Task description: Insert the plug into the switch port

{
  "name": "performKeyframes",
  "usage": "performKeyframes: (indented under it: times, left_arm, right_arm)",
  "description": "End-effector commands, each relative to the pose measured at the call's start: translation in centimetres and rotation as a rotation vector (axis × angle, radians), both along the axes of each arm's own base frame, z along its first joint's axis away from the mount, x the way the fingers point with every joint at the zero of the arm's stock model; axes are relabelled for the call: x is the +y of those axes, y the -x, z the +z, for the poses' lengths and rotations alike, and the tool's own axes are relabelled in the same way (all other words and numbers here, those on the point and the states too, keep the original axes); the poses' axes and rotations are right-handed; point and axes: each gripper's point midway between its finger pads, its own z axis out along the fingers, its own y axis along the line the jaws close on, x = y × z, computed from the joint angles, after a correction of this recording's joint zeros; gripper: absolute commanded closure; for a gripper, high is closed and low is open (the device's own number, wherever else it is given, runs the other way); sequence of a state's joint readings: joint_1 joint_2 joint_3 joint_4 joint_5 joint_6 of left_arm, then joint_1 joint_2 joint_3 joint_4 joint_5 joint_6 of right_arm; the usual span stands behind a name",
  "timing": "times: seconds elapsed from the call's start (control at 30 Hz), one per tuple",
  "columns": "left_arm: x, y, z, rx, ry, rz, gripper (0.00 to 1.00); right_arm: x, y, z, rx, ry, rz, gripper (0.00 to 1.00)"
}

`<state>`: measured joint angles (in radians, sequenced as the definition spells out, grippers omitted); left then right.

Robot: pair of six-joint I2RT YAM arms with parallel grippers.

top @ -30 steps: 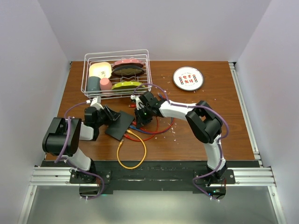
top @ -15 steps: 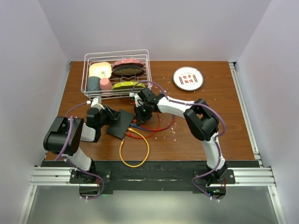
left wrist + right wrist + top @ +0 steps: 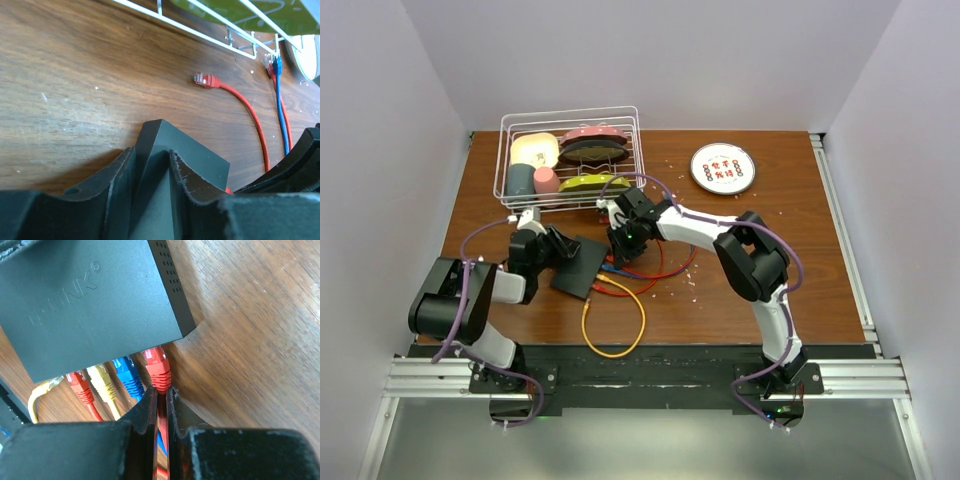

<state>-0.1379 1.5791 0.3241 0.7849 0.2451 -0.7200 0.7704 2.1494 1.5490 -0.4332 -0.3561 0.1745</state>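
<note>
The switch (image 3: 582, 265) is a flat black box lying left of the table's middle. My left gripper (image 3: 558, 248) is shut on its left corner, and in the left wrist view the switch (image 3: 200, 165) sits wedged between the two fingers (image 3: 120, 175). My right gripper (image 3: 161, 391) is shut on the red plug (image 3: 159, 365), just behind its boot. The plug's clear tip meets the end socket on the switch's (image 3: 100, 305) edge. A blue plug (image 3: 127, 376), a yellow plug (image 3: 102, 382) and a second red plug (image 3: 79, 385) sit in the sockets beside it.
A white wire basket (image 3: 633, 150) with dishes stands behind the switch. A round white disc (image 3: 722, 168) lies at the back right. A yellow cable loop (image 3: 615, 325) and red cables (image 3: 655, 272) trail in front. A loose red connector (image 3: 206, 80) lies near the basket.
My right gripper has moved a little left with the red plug, closer to the switch's edge. The switch and left gripper shifted slightly right. The yellow loop slid right.
</note>
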Motion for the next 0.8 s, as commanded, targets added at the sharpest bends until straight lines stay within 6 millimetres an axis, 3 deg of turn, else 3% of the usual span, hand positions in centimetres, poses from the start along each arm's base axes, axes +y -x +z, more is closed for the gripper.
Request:
performKeyframes:
  times: [0.0, 0.1, 0.3, 0.33, 0.4, 0.53, 0.7, 0.77]
  left_arm:
    - [-7.7, 9.1, -1.7, 0.296, 0.154, -0.387, 0.57]
    - [-6.8, 7.3, -0.9, 0.267, 0.103, -0.338, 0.47]
    - [-3.5, 4.1, 1.6, 0.210, -0.009, -0.215, 0.24]
    - [-2.9, 2.7, 3.2, 0.160, -0.043, -0.181, 0.21]
    - [-2.0, 2.3, 4.2, 0.147, -0.098, -0.158, 0.18]
    - [-0.2, 0.6, 9.6, 0.003, -0.177, -0.069, 0.11]
    - [1.4, 0.6, 14.0, -0.101, -0.239, -0.013, 0.06]
    - [1.8, 0.8, 16.3, -0.166, -0.251, 0.003, 0.05]
  right_arm:
    - [4.8, -4.5, 1.5, -0.296, -0.137, -0.011, 1.00]
    - [3.6, -4.4, 1.4, -0.292, -0.091, -0.036, 0.94]
    - [0.9, -4.5, 1.5, -0.321, 0.007, -0.101, 0.69]
    - [0.7, -4.6, 2.5, -0.340, 0.001, -0.111, 0.64]
    - [-0.1, -4.7, 3.2, -0.365, 0.015, -0.131, 0.57]
    - [-0.6, -5.0, 6.4, -0.426, -0.014, -0.159, 0.43]
    - [-1.3, -5.2, 11.9, -0.513, -0.076, -0.197, 0.24]
    - [-1.9, -5.1, 13.0, -0.534, -0.084, -0.210, 0.20]
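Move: The left hand holds the switch by its far-left corner, the switch's middle about 4 cm back and 3 cm right; a loose red plug lies some 6 cm ahead and 8 cm right. The right hand pinches the cable just behind the red plug, which sits about 2 cm left, level ahead; the blue plug is 2 cm left and 2 cm back, the yellow one 3 cm left and 4 cm back. Both hands open: left rises 13 cm off the switch, right leaves the red plug, 7 up, 4 forward. ##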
